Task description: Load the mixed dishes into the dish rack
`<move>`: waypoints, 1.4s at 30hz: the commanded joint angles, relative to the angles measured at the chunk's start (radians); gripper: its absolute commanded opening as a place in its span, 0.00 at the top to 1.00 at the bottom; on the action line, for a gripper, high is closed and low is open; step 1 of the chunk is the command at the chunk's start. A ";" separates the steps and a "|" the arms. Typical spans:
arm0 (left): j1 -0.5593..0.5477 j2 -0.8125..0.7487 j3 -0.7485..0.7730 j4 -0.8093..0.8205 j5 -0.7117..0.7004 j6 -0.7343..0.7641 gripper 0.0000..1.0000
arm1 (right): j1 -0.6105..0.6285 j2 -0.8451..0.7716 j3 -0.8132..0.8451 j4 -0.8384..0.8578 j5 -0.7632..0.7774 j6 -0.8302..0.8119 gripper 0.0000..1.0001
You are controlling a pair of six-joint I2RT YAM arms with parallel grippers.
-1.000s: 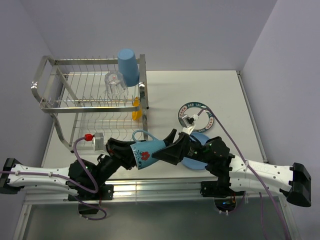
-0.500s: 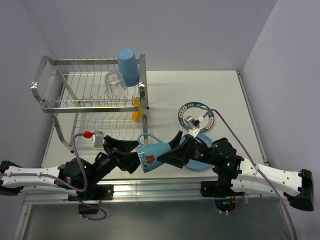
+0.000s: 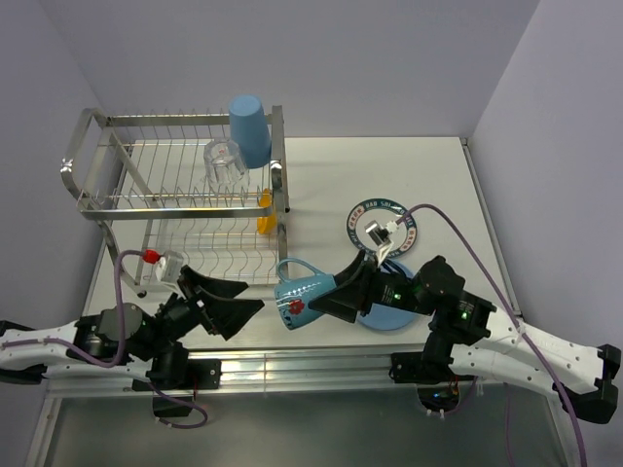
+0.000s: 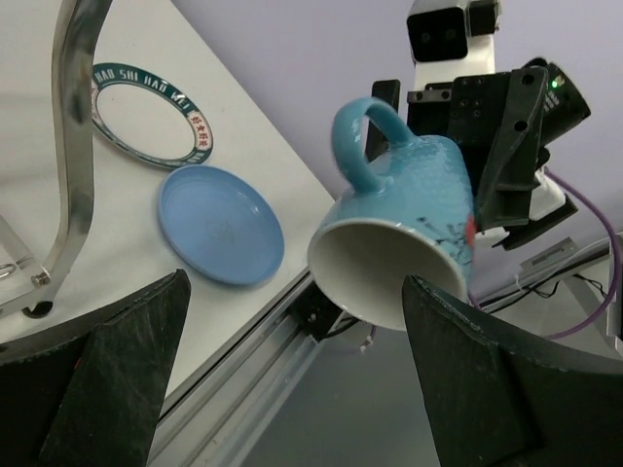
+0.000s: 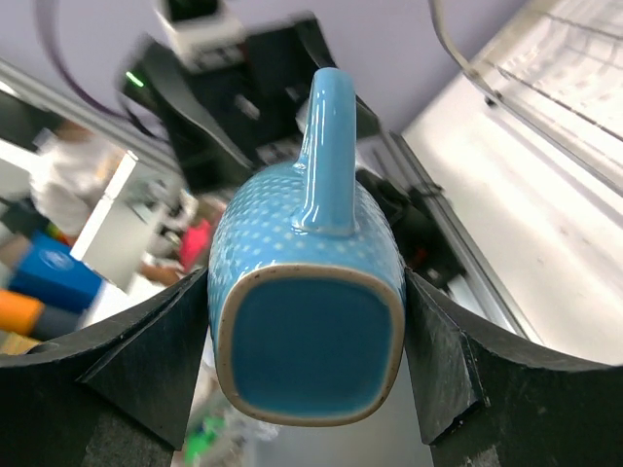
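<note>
The light blue mug (image 3: 302, 292) hangs on its side above the table's front edge, handle up. My right gripper (image 3: 329, 300) is shut on its base end; the right wrist view shows the mug (image 5: 311, 282) pressed between both fingers (image 5: 161, 365). My left gripper (image 3: 234, 306) stands open to the mug's left, apart from it, facing the mug's mouth (image 4: 389, 282). The dish rack (image 3: 97, 209) holds the blue tumbler (image 3: 250, 128), clear glass (image 3: 224, 163) and yellow bowl (image 3: 264, 212). The blue plate (image 3: 392, 318) and the patterned-rim plate (image 3: 358, 212) lie on the table.
The rack's tubular leg (image 4: 78, 146) stands close to the left gripper. Both plates (image 4: 219, 224) lie to the right of the rack, partly under the right arm. An aluminium rail (image 3: 311, 365) runs along the table's front edge.
My left gripper opened, let go of the mug's mouth end and pulled back to the left. The right gripper kept the mug, which shifted slightly right.
</note>
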 commanded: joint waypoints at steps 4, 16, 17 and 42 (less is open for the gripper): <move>-0.004 0.127 0.202 -0.226 0.103 0.008 0.05 | -0.018 0.093 0.182 -0.197 -0.174 -0.166 1.00; -0.003 0.235 0.243 -0.263 0.324 0.045 0.11 | 0.002 0.122 0.199 -0.353 -0.430 -0.255 1.00; -0.003 0.261 0.248 -0.267 0.365 0.041 0.12 | 0.008 0.124 0.199 -0.352 -0.444 -0.255 1.00; -0.004 0.457 0.128 -0.094 1.006 -0.010 0.32 | 0.286 0.237 0.263 -0.569 -0.400 -0.427 1.00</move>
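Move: The blue mug, held on its side by the right hand, sits roughly 13 cm right of the left hand and 2 cm ahead, about level; it is about 4 cm left of the right hand point, at the same height. From the right hand, the blue plate lies about 14 cm ahead, 16 cm right and 29 cm below. The rack's front right leg stands some 15 cm ahead of the left hand, 10 cm right and 28 cm below. Both hands draw back about 15 cm and sink, right keeping the mug, left partly closing towards its handle. ##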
